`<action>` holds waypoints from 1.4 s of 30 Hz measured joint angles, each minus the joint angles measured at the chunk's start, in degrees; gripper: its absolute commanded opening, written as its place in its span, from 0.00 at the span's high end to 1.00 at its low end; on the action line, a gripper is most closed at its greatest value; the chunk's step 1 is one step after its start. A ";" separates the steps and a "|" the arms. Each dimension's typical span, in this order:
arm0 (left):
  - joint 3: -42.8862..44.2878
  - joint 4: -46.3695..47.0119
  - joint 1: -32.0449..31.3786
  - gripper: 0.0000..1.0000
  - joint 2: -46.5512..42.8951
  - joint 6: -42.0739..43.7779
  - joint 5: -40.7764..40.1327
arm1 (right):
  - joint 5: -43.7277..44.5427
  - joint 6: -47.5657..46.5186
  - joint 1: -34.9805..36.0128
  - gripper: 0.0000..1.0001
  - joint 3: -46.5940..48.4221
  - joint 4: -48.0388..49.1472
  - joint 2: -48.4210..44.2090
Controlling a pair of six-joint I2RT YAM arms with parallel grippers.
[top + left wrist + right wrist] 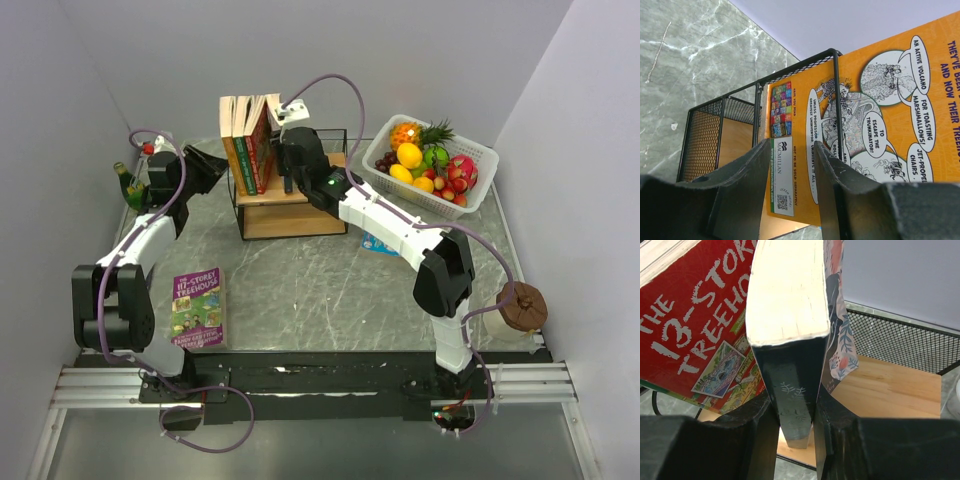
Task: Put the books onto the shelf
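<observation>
The shelf stands at the back centre of the table, with an orange book and a red one upright on its left end. My right gripper is shut on a pale floral book beside them. In the right wrist view the jaws clamp its dark spine above the wooden board, next to the red Treehouse cover. My left gripper hangs open at the shelf's left side. Its view shows empty jaws facing the orange back cover behind the wire frame. A purple book lies flat at the front left.
A white basket of fruit sits at the back right. A green bottle stands by the left wall. A brown-lidded jar is at the front right. A small blue item lies under my right arm.
</observation>
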 measured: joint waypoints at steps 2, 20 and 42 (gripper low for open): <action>0.00 0.11 0.00 0.54 0.15 -0.04 0.17 | -0.11 0.00 0.04 0.94 0.00 -0.02 0.00; 0.00 0.33 -0.02 0.53 1.46 -0.44 0.57 | 0.46 -0.07 1.66 0.46 -2.60 1.20 -0.92; 0.00 0.35 -0.68 0.52 1.90 -0.48 1.18 | 0.61 -1.14 2.89 0.28 -10.99 2.19 -9.90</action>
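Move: The right hand still pinches the black-spined book by its spine; the book's middle is about 5 cm ahead, 1 cm left and 3 cm below. The red 13-Storey book stands some 6 cm left and 4 cm ahead, the orange book roughly 11 cm left and 4 cm ahead; the shelf's mesh right end is about 12 cm right and 4 cm ahead. From the left hand the black-spined book lies about 13 cm right, 2 cm ahead, 7 cm higher. Easing left and back by about a centimetre with the black-spined book still pinched beside the red one, the right hand then opens its fingers wide, sinks some 2 cm and draws straight back off the spine, rising at the end, about 4.5 cm back in all. The left hand seems to keep bracing the shelf's left side, settling about a centimetre down and right. ##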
